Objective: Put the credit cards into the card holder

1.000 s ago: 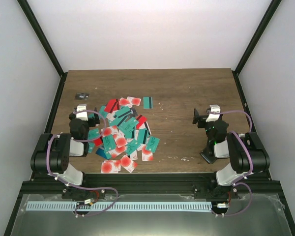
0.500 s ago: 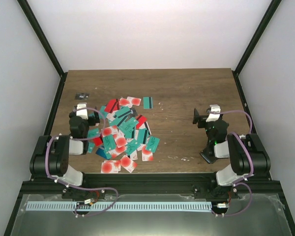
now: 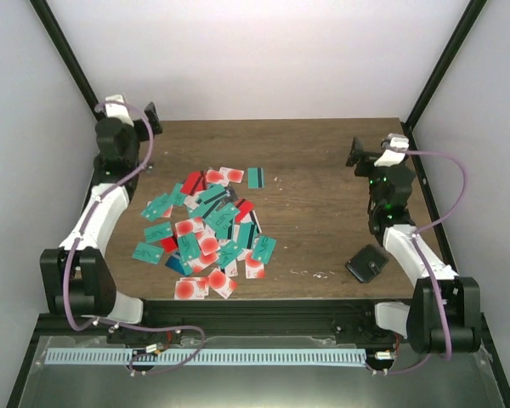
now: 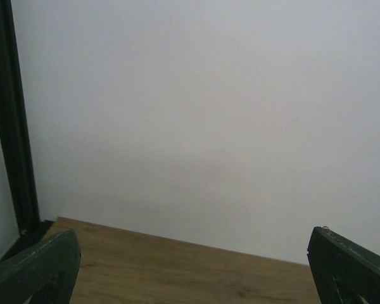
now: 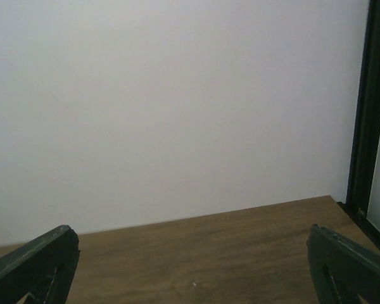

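The credit cards lie in a loose heap of teal, red and white pieces on the left half of the wooden table. The card holder, black and folded shut, rests near the front right beside the right arm's base link. My left gripper is raised at the far left corner, well behind the heap. My right gripper hangs high at the far right, behind the card holder. In the wrist views the left gripper and right gripper stand open with nothing between their fingers, facing the back wall.
White walls close in the back and sides, with black frame posts at the far corners. A single teal card lies apart behind the heap. Bare wood lies between the heap and the card holder.
Both arms have unfolded from their low poses near the front and stretched up toward the back wall. The card holder and some left-hand cards, covered before, now show.
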`<move>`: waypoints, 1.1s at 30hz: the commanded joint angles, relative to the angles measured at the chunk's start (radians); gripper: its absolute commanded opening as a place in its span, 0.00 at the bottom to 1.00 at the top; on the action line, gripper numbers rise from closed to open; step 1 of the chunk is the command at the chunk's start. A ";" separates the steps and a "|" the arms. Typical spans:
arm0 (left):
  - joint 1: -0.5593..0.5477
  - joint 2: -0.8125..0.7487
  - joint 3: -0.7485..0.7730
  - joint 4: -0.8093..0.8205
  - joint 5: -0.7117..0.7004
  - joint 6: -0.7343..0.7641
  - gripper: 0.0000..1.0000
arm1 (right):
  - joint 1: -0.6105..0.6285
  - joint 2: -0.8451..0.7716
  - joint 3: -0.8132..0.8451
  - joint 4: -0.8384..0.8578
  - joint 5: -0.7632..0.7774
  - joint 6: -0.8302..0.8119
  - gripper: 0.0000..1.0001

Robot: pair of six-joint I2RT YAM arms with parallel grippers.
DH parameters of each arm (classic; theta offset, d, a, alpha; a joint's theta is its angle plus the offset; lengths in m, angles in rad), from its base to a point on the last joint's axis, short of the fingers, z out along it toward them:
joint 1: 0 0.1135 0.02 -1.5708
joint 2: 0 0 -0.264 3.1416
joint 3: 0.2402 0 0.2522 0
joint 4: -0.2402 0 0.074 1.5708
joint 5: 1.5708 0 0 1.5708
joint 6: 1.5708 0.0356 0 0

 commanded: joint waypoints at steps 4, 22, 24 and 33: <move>0.008 -0.024 0.304 -0.541 0.191 -0.133 1.00 | -0.010 -0.055 0.196 -0.397 0.107 0.212 1.00; 0.135 -0.116 -0.034 -0.788 0.397 -0.703 1.00 | -0.011 0.007 0.384 -1.117 -0.001 0.439 1.00; 0.108 -0.107 -0.003 -0.893 0.336 -0.631 1.00 | -0.011 0.044 0.416 -1.257 0.012 0.468 1.00; 0.076 -0.193 -0.061 -1.150 0.205 -0.431 1.00 | -0.011 0.073 0.389 -1.623 0.043 0.630 1.00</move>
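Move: The card pile's middle is about 20 cm to the left hand's right, 7 cm back and 33 cm below. A teal pair at its edge lies almost straight beneath that hand; two red cards lie some 14 cm right, 10 cm ahead, and a black card 5 cm left, 17 cm ahead. From the right hand, the card holder is about 14 cm back, 1 cm right and 28 cm down, the pile's middle roughly 52 cm left and level. Let both open grippers crest a few centimetres higher, then bring them down and back over the table. Sink the left about 22 cm from its crest towards the card pile, tipping its fingers down and rolling its left side low; lower the right towards the card holder, pitching it down some 60 degrees with its left side raised. Touch nothing. ##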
